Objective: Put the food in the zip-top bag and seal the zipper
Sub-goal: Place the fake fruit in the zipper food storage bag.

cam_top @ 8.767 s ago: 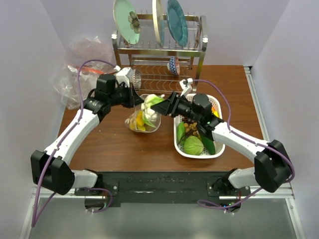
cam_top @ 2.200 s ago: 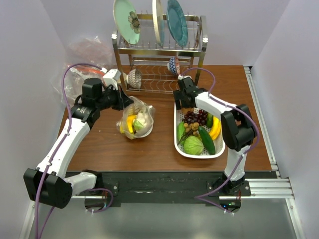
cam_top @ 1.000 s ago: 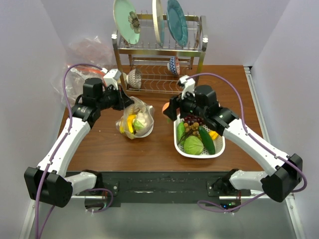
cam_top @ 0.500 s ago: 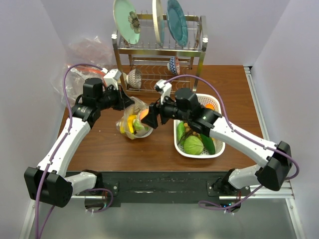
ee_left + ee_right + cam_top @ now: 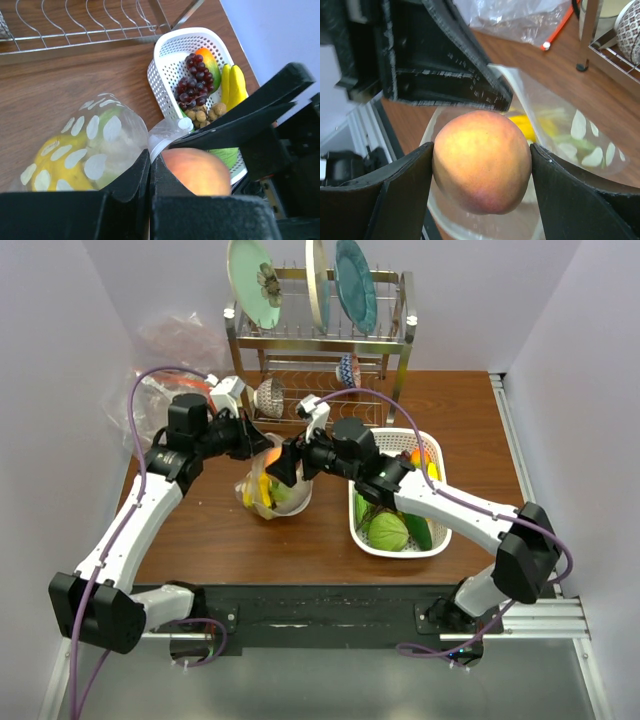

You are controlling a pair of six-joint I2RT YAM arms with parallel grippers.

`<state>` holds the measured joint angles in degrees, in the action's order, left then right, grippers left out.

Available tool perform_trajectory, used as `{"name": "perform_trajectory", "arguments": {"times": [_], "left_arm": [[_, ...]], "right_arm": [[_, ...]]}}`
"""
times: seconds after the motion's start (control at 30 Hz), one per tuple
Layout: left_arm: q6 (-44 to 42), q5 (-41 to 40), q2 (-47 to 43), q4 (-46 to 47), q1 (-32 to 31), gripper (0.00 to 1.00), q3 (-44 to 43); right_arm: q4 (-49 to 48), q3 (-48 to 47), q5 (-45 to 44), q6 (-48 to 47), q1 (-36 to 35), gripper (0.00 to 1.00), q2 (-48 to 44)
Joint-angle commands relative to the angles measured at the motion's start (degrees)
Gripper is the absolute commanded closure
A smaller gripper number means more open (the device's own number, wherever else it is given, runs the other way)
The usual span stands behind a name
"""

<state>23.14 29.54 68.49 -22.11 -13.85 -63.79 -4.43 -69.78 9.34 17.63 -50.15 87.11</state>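
The dotted zip-top bag (image 5: 272, 490) stands on the table with yellow bananas and a pale green piece inside; it also shows in the left wrist view (image 5: 95, 145) and the right wrist view (image 5: 570, 135). My left gripper (image 5: 250, 441) is shut on the bag's mouth edge (image 5: 165, 140) and holds it up. My right gripper (image 5: 280, 462) is shut on an orange-pink peach (image 5: 481, 160) and holds it right over the open mouth. The peach also shows in the left wrist view (image 5: 196, 171) and in the top view (image 5: 272, 456). The zipper strip is not clearly visible.
A white basket (image 5: 440, 536) at the right holds grapes, bananas, a cucumber and a green cabbage. A metal dish rack (image 5: 320, 350) with plates stands at the back. A heap of plain clear plastic (image 5: 160, 370) lies at the back left.
My right gripper took the peach from the basket and carried it left to the bag's mouth. The left gripper kept its hold on the bag.
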Motion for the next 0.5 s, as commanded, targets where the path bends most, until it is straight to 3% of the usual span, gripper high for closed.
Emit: {"name": "perform_trajectory", "arguments": {"times": [0.0,0.47], "left_arm": [[3.8,3.1,-0.4,4.7,-1.4,1.00,-4.0],[11.7,7.1,0.4,9.8,-3.6,1.00,-7.5]], "right_arm": [[-8.2,0.0,-4.3,1.2,-0.6,0.41,2.5],[-19.9,6.8,-12.2,3.0,-1.4,0.40,6.8]]}}
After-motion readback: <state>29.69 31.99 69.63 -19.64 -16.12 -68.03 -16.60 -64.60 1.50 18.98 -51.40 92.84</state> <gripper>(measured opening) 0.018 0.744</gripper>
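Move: The right hand still holds the fake peach at the mouth of the zip-top bag. The bag's middle, with the food already inside, lies some 10 cm below this hand, about 3 cm to its left and 2 cm back. The patterned cup is about 18 cm ahead, 3 cm left; the white basket's middle is some 30 cm right, 2 cm back. From the left hand, pinching the rim, the bag's middle is about 10 cm below, 5 cm back, straight in line sideways. Down and a little forward, the right hand carries the gripped peach about 5 cm through the bag's mouth towards the food inside, turning slightly clockwise, fingers unchanged. Meanwhile the left hand keeps its pinch on the rim and pulls it up and to its right, some 4–5 cm, over the peach. ##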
